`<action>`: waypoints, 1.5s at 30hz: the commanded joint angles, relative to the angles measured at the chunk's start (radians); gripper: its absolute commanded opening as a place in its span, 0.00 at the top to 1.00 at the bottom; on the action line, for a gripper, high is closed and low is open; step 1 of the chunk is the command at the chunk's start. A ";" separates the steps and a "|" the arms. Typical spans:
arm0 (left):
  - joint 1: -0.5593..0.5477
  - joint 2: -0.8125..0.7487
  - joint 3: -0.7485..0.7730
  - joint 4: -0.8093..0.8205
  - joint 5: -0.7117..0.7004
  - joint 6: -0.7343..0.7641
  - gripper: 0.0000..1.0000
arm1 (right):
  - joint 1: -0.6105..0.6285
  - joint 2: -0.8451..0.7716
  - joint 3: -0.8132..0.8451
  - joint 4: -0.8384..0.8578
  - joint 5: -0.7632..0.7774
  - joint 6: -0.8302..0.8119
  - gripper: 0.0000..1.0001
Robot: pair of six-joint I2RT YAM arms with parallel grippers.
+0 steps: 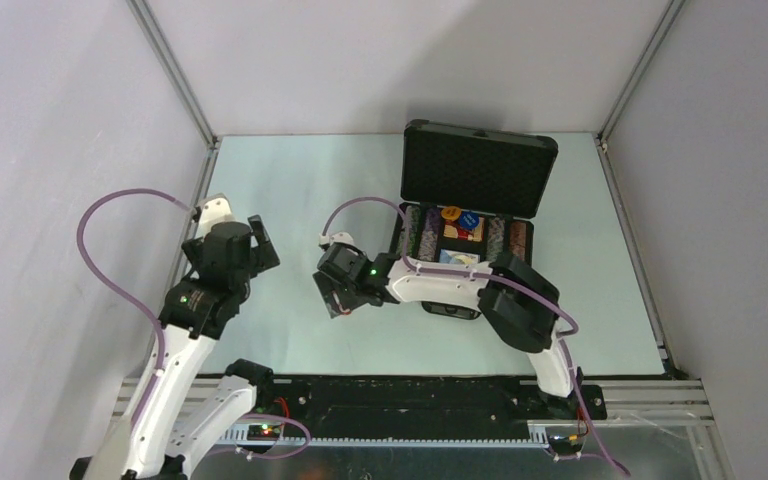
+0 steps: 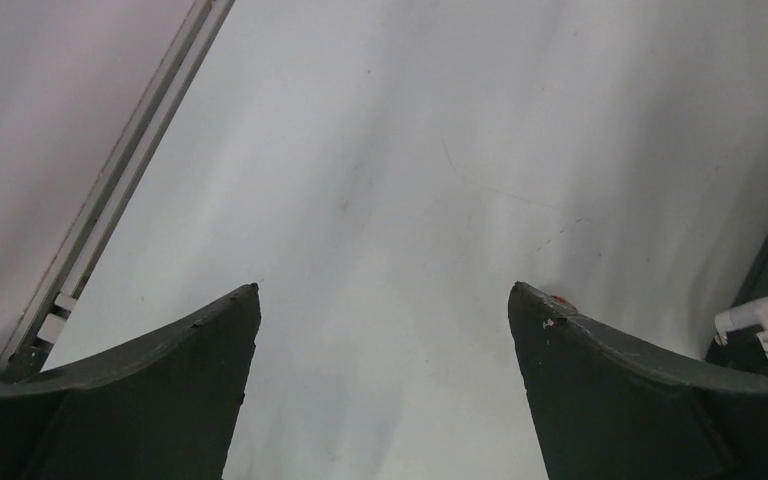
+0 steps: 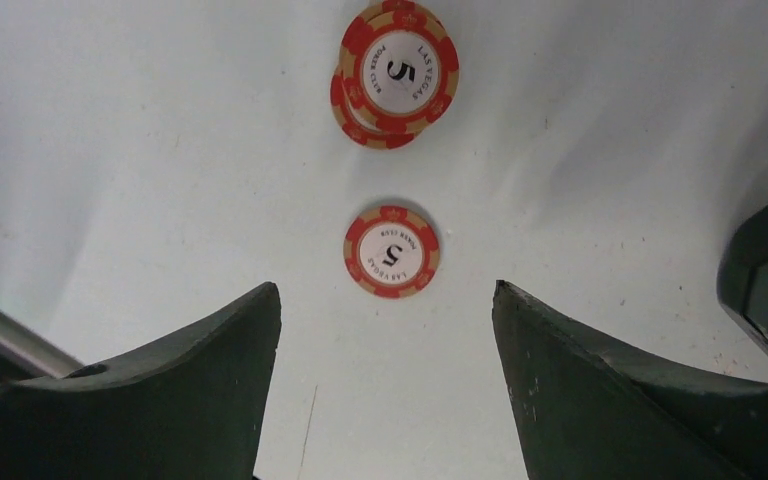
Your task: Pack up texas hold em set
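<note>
The black case of the texas hold em set stands open at the back of the table, its foam-lined lid upright. Chip rows and a card box lie in its tray. In the right wrist view a single red-white chip lies flat on the table just ahead of my right gripper, which is open and holds nothing. Two more red-white chips lie overlapped farther ahead. The right gripper hangs left of the case. My left gripper is open over bare table, near the left rail.
A metal frame rail runs along the table's left edge, close to the left gripper. The right arm stretches across the front of the case. Grey walls enclose the table on three sides.
</note>
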 commanded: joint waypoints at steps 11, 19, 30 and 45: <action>0.018 0.028 0.001 -0.005 0.040 0.003 0.02 | 0.028 0.161 0.193 -0.162 0.076 0.018 0.29; 0.019 0.008 0.000 -0.003 0.020 0.003 0.02 | 0.028 0.205 0.215 -0.184 0.087 0.013 0.36; 0.019 0.015 -0.001 -0.003 0.031 0.005 0.02 | 0.051 0.268 0.273 -0.261 0.110 0.004 0.49; 0.019 0.020 0.000 -0.002 0.035 0.005 0.02 | 0.047 0.223 0.232 -0.223 0.113 -0.017 0.57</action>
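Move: The right hand hangs just over the lone red chip, which lies about 5 cm below it, some 2 cm to its left and 1 cm ahead. The small stack of red chips lies about 5 cm farther out and 3 cm farther left than that chip; the open poker case's middle is roughly 22 cm to the hand's right and 11 cm ahead. From the left hand the lone chip is about 17 cm to the right, nearly level fore and aft, some 22 cm below. The right hand sinks about 4 cm onto the lone red chip, easing a little over 1 cm to its left, while the wrist tilts some 10 degrees so that the fingers point more steeply down. Its fingers start narrowing during the descent and, once the hand is down and almost still, go on closing from wide to a bit under half open, until the tips pinch the chip by its opposite edges beside the untouched stack. ##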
